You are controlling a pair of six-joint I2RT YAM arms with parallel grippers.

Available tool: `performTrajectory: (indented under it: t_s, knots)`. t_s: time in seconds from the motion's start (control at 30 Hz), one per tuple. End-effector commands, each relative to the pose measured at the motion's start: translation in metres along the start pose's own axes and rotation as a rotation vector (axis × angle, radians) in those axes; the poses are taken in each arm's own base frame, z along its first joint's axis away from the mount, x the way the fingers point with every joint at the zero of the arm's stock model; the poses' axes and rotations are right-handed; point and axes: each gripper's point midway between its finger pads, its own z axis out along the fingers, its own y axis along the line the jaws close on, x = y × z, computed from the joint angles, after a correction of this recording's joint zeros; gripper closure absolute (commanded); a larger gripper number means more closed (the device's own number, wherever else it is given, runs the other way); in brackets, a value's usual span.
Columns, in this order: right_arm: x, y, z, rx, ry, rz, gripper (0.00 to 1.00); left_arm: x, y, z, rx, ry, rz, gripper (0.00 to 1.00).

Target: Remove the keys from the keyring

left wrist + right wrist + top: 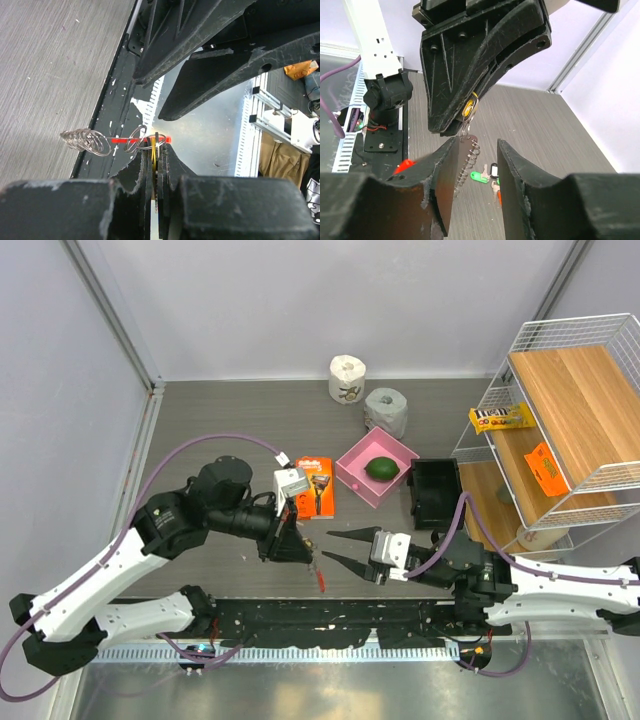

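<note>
My left gripper (156, 148) is shut on a yellow-tagged key (152, 152), held above the table near its front edge. The red keyring (120, 141) hangs from that key by small rings, and its silvery chain (85, 140) trails off the far end. In the right wrist view the chain (467, 165) dangles between the open fingers of my right gripper (477, 145), close to the left finger (445, 170). Loose keys (487, 176) with green and black-and-white tags lie on the table below. From above, the left gripper (300, 548) and right gripper (326, 545) almost meet tip to tip.
An orange razor box (317, 500) lies just behind the grippers. A pink tray (352, 468) holds a green fruit, with a black box (435, 492) to its right. Two paper rolls (347, 378) stand at the back. A wire shelf (560, 430) fills the right side.
</note>
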Motion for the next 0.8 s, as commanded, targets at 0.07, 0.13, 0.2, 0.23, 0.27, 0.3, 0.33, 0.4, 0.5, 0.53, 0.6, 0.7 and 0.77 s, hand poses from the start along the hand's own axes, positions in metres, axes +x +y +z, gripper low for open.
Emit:
performTrajectory:
  t_s: [0.07, 0.13, 0.2, 0.23, 0.27, 0.3, 0.33, 0.4, 0.5, 0.53, 0.6, 0.7, 0.77]
  knots:
    - [-0.029, -0.008, 0.011, 0.025, -0.075, 0.047, 0.61, -0.011, -0.015, -0.01, 0.057, -0.071, 0.087, 1.0]
    - [-0.031, -0.004, 0.014, 0.004, -0.081, 0.052, 0.61, -0.011, -0.016, -0.011, 0.058, -0.072, 0.088, 1.0]
    - [-0.031, 0.0, 0.017, -0.017, -0.082, 0.056, 0.62, -0.011, -0.016, -0.011, 0.058, -0.072, 0.088, 1.0]
    - [-0.031, 0.0, 0.019, -0.017, -0.078, 0.058, 0.61, -0.01, -0.017, -0.012, 0.062, -0.071, 0.09, 1.0]
    - [-0.031, 0.001, 0.019, -0.02, -0.081, 0.06, 0.61, -0.011, -0.016, -0.011, 0.06, -0.071, 0.089, 1.0]
    - [-0.031, 0.001, 0.02, -0.022, -0.08, 0.06, 0.62, -0.01, -0.017, -0.012, 0.06, -0.071, 0.089, 1.0]
    - [-0.031, 0.001, 0.021, -0.021, -0.081, 0.061, 0.62, -0.011, -0.017, -0.011, 0.061, -0.073, 0.092, 1.0]
    - [-0.033, 0.002, 0.023, -0.028, -0.087, 0.062, 0.62, -0.01, -0.017, -0.011, 0.063, -0.071, 0.094, 1.0]
    - [-0.034, 0.002, 0.026, -0.028, -0.089, 0.062, 0.64, -0.01, -0.018, -0.011, 0.067, -0.069, 0.095, 1.0]
    - [-0.034, 0.003, 0.027, -0.033, -0.089, 0.06, 0.66, -0.01, -0.018, -0.01, 0.068, -0.067, 0.094, 1.0]
    - [-0.033, 0.003, 0.03, -0.034, -0.081, 0.057, 0.71, -0.01, -0.018, -0.01, 0.069, -0.067, 0.096, 1.0]
    - [-0.03, 0.004, 0.032, -0.041, -0.066, 0.049, 0.86, -0.01, -0.019, -0.011, 0.07, -0.069, 0.1, 1.0]
    - [-0.029, 0.004, 0.03, -0.042, -0.063, 0.049, 0.93, -0.01, -0.019, -0.012, 0.067, -0.071, 0.102, 1.0]
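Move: The metal ring on the yellow key is roughly 4 cm to the right gripper's left, about 1 cm back and level with it. The yellow key, pinched in the left gripper, is about 5 cm to its left and 1 cm back. The coil hangs some 4 cm below the right gripper, 3 cm left and 1 cm ahead; the red end is 6 cm back, 1 cm left and 6 cm lower. From the left gripper the ring lies about 1 cm right, at the same depth and height. Keep the yellow key pinched in the left gripper, easing it only about a centimetre left, back and up. Bring the right gripper left about 3 cm towards the ring, slipping slightly back and down, then draw its half-open fingers nearly shut at the ring, right beside the left fingertips. ##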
